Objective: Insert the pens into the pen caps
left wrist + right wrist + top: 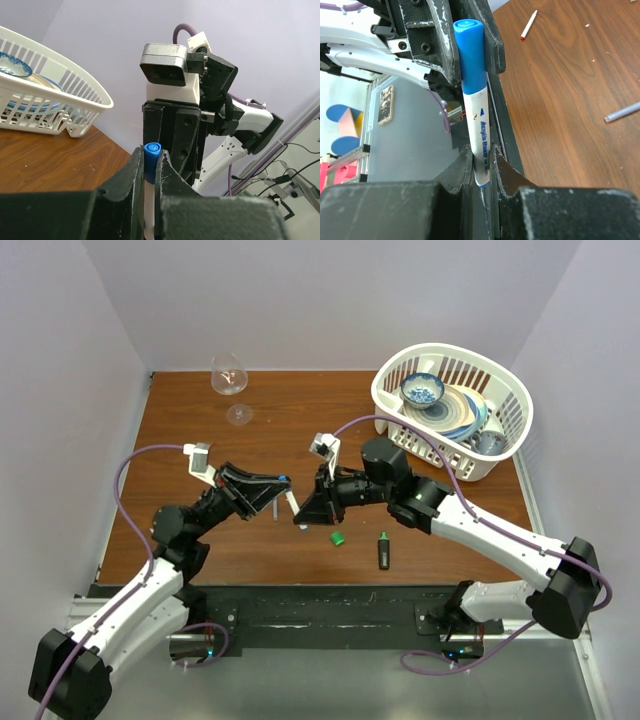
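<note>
A white pen (481, 135) with a blue pen cap (470, 50) on its tip is held in the air between both arms. My right gripper (482, 165) is shut on the pen's tail. My left gripper (150, 165) is shut on the blue cap (151, 160), with the white barrel (148, 200) running down between its fingers. In the top view the two grippers meet near the table's middle (290, 500). On the wood lie a green cap (338, 538), a black marker with a green tip (384, 551), a purple-grey pen (622, 112) and a thin white pen with a red end (529, 24).
A white basket (500, 455) holding plates and a bowl stands at the back right. A wine glass (229, 375) stands at the back left of the wooden table. The black base rail runs along the near edge.
</note>
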`<state>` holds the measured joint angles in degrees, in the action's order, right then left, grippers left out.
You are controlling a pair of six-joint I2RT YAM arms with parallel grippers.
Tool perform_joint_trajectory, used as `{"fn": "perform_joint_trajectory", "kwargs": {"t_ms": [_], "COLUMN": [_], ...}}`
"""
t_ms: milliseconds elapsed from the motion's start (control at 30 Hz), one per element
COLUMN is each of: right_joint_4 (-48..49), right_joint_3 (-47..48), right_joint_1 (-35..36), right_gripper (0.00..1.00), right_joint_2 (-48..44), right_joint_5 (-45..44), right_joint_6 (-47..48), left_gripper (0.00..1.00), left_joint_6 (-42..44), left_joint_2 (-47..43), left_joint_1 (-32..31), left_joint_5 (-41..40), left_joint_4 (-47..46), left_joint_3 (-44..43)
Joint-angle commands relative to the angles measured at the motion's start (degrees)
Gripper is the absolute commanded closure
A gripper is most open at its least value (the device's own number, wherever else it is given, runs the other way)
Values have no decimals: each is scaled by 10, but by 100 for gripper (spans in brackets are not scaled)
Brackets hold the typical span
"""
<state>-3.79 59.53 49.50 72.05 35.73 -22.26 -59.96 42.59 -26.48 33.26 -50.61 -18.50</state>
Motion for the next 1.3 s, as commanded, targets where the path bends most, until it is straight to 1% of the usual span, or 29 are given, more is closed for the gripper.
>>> {"fn": "perform_joint_trajectory", "kwargs": {"t_ms": [0, 133, 200, 300, 400, 433, 500, 567, 633, 667, 700, 800, 867, 900, 933, 967, 1000, 1067, 1100, 1167, 1200, 1233, 1267], "right_joint_4": [278, 317, 323, 323, 329, 329, 330, 330, 338, 337, 335, 301, 293, 289, 287, 280, 274, 259, 252, 232, 224, 216, 192], "right_joint_3": [74, 58, 57, 60, 64, 69, 72, 63, 42, 35, 28, 8, -6, -22, -31, -38, -50, -64, -79, -99, -122, -134, -145], "right_joint_1": [-62, -63, -63, -64, -65, -65, -66, -65, -65, -65, -65, -66, -66, -65, -66, -65, -66, -66, -66, -66, -66, -65, -66], "right_gripper": [100, 100, 100, 100, 100, 100, 100, 100, 100, 100, 100, 100, 100, 100, 100, 94, 91, 87, 80, 74, 67, 63, 60], "right_joint_2": [-32, -22, -16, -14, -11, -4, 3, 10, 4, 0, -2, -16, -33, -38, -45, -57, -63, -81, -89, -109, -133, -146, -162], "right_joint_5": [-107, -99, -102, -109, -109, -95, -81, -74, -73, -74, -74, -76, -76, -81, -83, -84, -86, -80, -79, -73, -72, -67, -67], "right_joint_6": [-16, -31, -34, -32, -36, -38, -41, -47, -48, -52, -51, -48, -47, -46, -46, -47, -47, -48, -49, -51, -51, -50, -48], "left_gripper": [100, 100, 100, 100, 100, 100, 100, 100, 100, 100, 100, 100, 100, 100, 100, 100, 100, 100, 100, 100, 100, 100, 100], "left_joint_6": [-30, -63, -68, -43, -2, -2, -19, -24, -3, 11, 41, 76, 111, 120, 127, 142, 149, 160, 163, 170, 174, 179, 194], "left_joint_2": [19, 35, 37, 28, 12, 7, 7, 15, 19, 20, 21, 18, 18, 23, 27, 30, 37, 46, 54, 64, 76, 83, 91], "left_joint_1": [-54, -60, -67, -70, -72, -71, -72, -72, -72, -72, -71, -71, -71, -71, -72, -71, -70, -70, -69, -67, -65, -64, -62], "left_joint_5": [260, 258, 257, 251, 240, 234, 231, 229, 221, 208, 200, 176, 158, 153, 146, 139, 131, 105, 96, 74, 67, 51, 41], "left_joint_4": [40, -20, -28, 6, 74, 80, 49, 43, 88, 116, 176, 247, 288, 323, 333, 345, 373, 392, 401, 415, 421, 428, 451], "left_joint_3": [35, 47, 49, 48, 44, 47, 51, 43, 25, 1, -14, -60, -100, -113, -136, -147, -160, -190, -199, -227, -237, -257, -268]}}
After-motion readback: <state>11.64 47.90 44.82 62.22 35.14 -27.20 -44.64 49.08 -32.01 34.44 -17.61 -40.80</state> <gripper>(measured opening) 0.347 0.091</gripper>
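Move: The left fingers already hold the blue cap, seated over the white pen, whose middle lies some 4 cm below them and 1 cm back and right. The right fingers hold the pen's lower body; from them the cap is about 4 cm up, 2 cm ahead and 2 cm left. Down on the table, some 25 cm below the right hand, the green cap lies 4 cm ahead and 8 cm right, the grey pen 16 cm ahead and 7 cm left. Both hands carry the capped pen about 3 cm right and up, right fingers opening late while left hold. ##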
